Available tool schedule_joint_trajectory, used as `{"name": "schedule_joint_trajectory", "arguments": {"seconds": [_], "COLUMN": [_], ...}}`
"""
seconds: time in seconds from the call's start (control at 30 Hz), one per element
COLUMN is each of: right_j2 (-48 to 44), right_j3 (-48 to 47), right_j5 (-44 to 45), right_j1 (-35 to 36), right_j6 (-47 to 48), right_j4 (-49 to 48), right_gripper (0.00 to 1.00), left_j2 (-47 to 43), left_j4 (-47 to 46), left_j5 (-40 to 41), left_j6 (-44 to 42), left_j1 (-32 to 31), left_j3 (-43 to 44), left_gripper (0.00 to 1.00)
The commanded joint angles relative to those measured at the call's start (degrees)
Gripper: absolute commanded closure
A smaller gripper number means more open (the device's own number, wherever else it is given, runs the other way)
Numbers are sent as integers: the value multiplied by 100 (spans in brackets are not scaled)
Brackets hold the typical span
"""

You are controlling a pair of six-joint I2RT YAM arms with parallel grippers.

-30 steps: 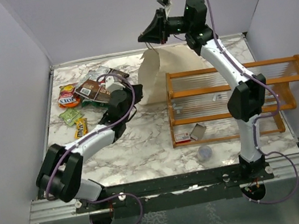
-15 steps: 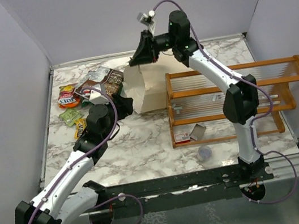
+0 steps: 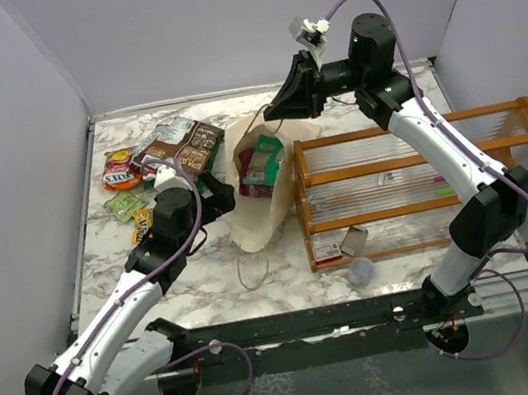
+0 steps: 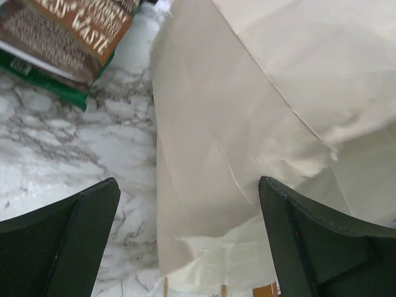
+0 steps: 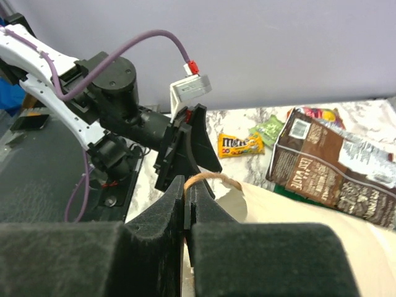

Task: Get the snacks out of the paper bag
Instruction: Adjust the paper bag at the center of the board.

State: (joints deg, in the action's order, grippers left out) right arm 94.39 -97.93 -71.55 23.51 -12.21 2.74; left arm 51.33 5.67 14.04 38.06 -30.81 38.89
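Observation:
The beige paper bag [image 3: 258, 209] lies tipped, mouth up toward the front, with a teal and magenta snack packet [image 3: 261, 166] showing inside. My right gripper [image 3: 277, 109] [image 5: 185, 190] is shut on the bag's string handle [image 5: 209, 179], holding the rim up. My left gripper [image 3: 224, 192] [image 4: 189, 204] stands open at the bag's left side, with the bag wall [image 4: 247, 136] between its fingers [image 4: 86, 238] but not pinched. Taken-out snacks lie at the back left: dark brown packets [image 3: 185, 150] [image 4: 68, 31] [image 5: 334, 167], a red-orange one [image 3: 119, 169], a green one [image 3: 124, 206] and a yellow one [image 3: 143, 224] [image 5: 241, 143].
An orange wooden rack [image 3: 404, 123] with clear ribbed panels stands right against the bag. In front of it lie a red-and-white card [image 3: 326, 251], a small grey box [image 3: 354, 239] and a grey round cap [image 3: 361, 269]. The bag's other string loop [image 3: 251, 271] trails on the marble.
My left gripper has opened and moved slightly left and toward the front at the bag's side. My right gripper moved toward the front with the handle. The bag now tips open, showing a packet.

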Motion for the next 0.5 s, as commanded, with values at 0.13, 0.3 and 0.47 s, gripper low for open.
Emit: {"name": "schedule_joint_trajectory", "arguments": {"seconds": [0.13,0.3,0.47], "right_j2": [133,322,465], "right_j3": [63,-58,-97], "right_j5": [5,295,568], "right_j1": [-10,-12,-7], "right_j6": [-344,-623,-690], "right_j4": [-404,-642,-615], "right_gripper": [99,99,99], "left_j2": [46,-772,-1807], "left_j4": [872,370,-126], "left_j5": [-152,-1008,-1438], "left_j6": [1217,1361,947], "left_j1": [48,33,31], "left_j3": [-512,-1215,-1592], "left_gripper": [1,2,7]}}
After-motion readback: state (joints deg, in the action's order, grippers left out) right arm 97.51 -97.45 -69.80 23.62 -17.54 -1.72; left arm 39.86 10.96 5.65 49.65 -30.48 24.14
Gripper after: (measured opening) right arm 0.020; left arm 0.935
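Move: The paper bag's near lip hangs low in front of the robot, some 8 cm back from the left hand, 6 cm to its right and 18 cm below. The snacks in the bag's mouth are about 7 cm ahead and 11 cm right; the brown snack bag lies 17 cm ahead and 8 cm left, on the table. From the right hand, which holds the handle, the near lip is about 14 cm back, 4 cm left and 36 cm down. The right hand keeps its shut grip on the handle at the top of the paper bag, easing about 2 cm forward and slightly down. Beside the bag's left wall the wide-open left hand sinks some 8 cm and then draws back about 6 cm towards the near lip, its fingertips tipping down roughly 15 degrees; no touch on the paper can be made out. ##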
